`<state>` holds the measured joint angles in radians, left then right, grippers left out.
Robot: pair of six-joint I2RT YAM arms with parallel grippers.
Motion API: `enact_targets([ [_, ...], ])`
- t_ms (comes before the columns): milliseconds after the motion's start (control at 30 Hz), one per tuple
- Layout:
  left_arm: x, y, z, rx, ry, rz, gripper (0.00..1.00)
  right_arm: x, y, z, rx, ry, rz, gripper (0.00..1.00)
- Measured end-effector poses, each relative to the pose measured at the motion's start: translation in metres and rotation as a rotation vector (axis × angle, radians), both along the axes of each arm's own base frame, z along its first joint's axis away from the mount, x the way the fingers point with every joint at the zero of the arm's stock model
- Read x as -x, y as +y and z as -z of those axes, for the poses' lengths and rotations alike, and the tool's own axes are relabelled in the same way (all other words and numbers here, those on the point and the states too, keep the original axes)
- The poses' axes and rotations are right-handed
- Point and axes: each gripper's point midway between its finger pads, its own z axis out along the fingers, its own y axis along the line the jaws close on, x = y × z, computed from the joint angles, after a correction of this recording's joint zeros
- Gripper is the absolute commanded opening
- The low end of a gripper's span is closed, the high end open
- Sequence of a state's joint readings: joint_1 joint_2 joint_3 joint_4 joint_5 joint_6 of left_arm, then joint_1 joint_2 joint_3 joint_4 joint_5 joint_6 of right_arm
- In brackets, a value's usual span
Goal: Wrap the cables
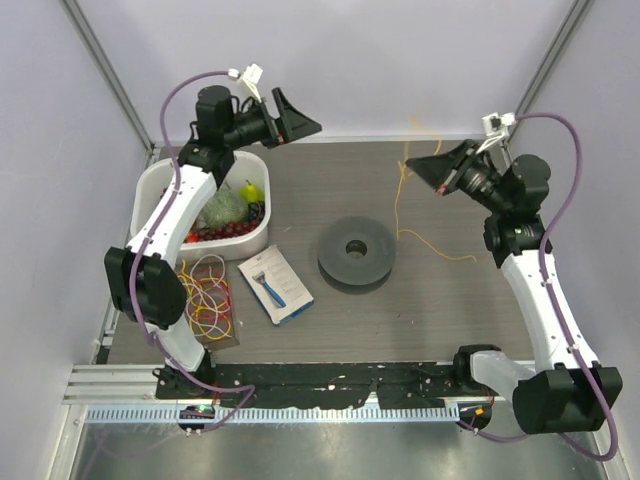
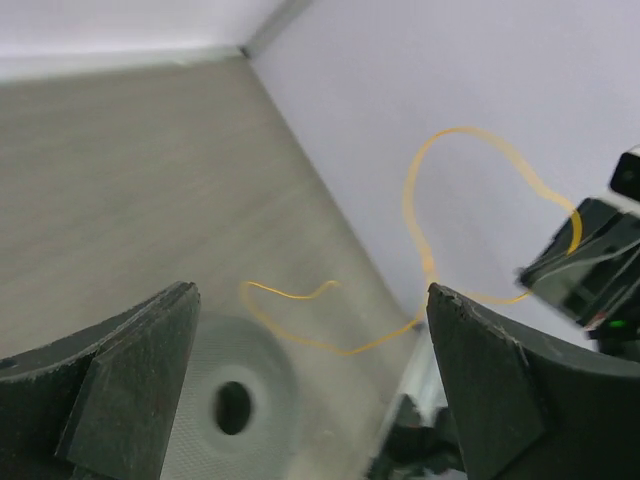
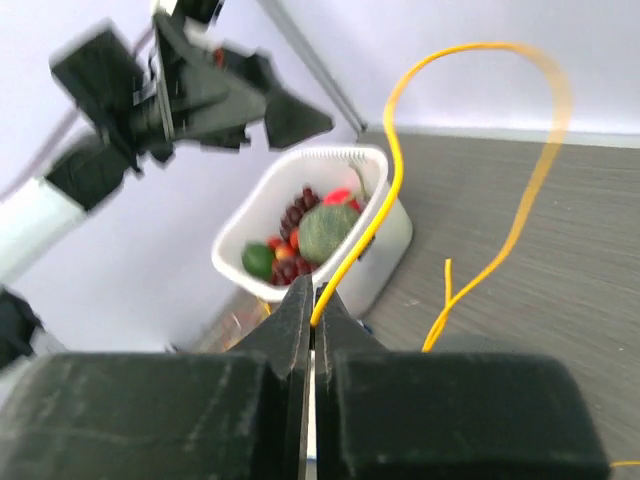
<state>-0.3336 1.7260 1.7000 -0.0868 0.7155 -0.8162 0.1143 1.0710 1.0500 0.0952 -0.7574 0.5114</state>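
Observation:
The cable is a thread-thin yellow-orange wire [image 1: 398, 205] looping over the back right of the table, near the dark grey round spool [image 1: 356, 252] at the middle. My right gripper [image 1: 425, 165] hangs above the table's back right, shut on the wire [image 3: 390, 160], which comes out between its tips [image 3: 312, 300] and arcs upward. My left gripper [image 1: 300, 125] is raised at the back left, open and empty. In the left wrist view its jaws [image 2: 310, 300] stand wide apart, with the wire [image 2: 415, 200] and the blurred spool [image 2: 235, 400] far beyond them.
A white tub [image 1: 160, 190] of fruit stands at the back left, below the left arm. In front of it lie a packaged razor [image 1: 277, 283] and a pile of coloured bands [image 1: 208, 300]. Walls close in the back and both sides.

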Motion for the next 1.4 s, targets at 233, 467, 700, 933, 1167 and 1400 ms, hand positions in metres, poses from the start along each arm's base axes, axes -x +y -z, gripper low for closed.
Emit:
enact_targets([
  [233,0.004,0.032,-0.001,-0.205,-0.313,-0.020,1.00,-0.038,-0.052,-0.012,-0.369,0.278,0.137,0.01],
  [467,0.084,-0.012,-0.009,-0.270,-0.549,0.188,0.96,-0.072,-0.074,0.022,-0.288,0.448,0.324,0.01],
  [700,0.124,-0.069,0.069,-0.302,-0.443,0.384,0.92,-0.061,-0.071,0.020,-0.332,0.452,0.307,0.01],
  [933,0.129,-0.132,0.106,-0.276,-0.430,0.464,0.86,-0.053,-0.063,0.019,-0.369,0.460,0.277,0.01],
  [1167,0.093,-0.167,0.120,-0.254,-0.444,0.409,0.49,-0.042,-0.060,0.011,-0.378,0.445,0.266,0.01],
  [1400,0.077,-0.174,0.133,-0.231,-0.422,0.393,0.00,-0.037,-0.060,0.008,-0.375,0.436,0.270,0.01],
])
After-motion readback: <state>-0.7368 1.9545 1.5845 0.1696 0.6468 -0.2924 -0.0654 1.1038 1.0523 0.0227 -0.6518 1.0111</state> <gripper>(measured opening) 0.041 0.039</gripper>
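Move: The yellow cable's hanging strand is the left hand's target, about 17 cm right of that hand, 7 cm back and 13 cm below. The grey spool lies on the table some 12 cm right of the left hand, 5 cm back and roughly 35 cm below. From the right hand, whose shut fingers already hold the cable higher up, the strand is about 3 cm left, 2 cm back and 8 cm below. Left hand goes about 17 cm right, down and back, pinching the cable; right hand, holding on, shifts right-forward. ##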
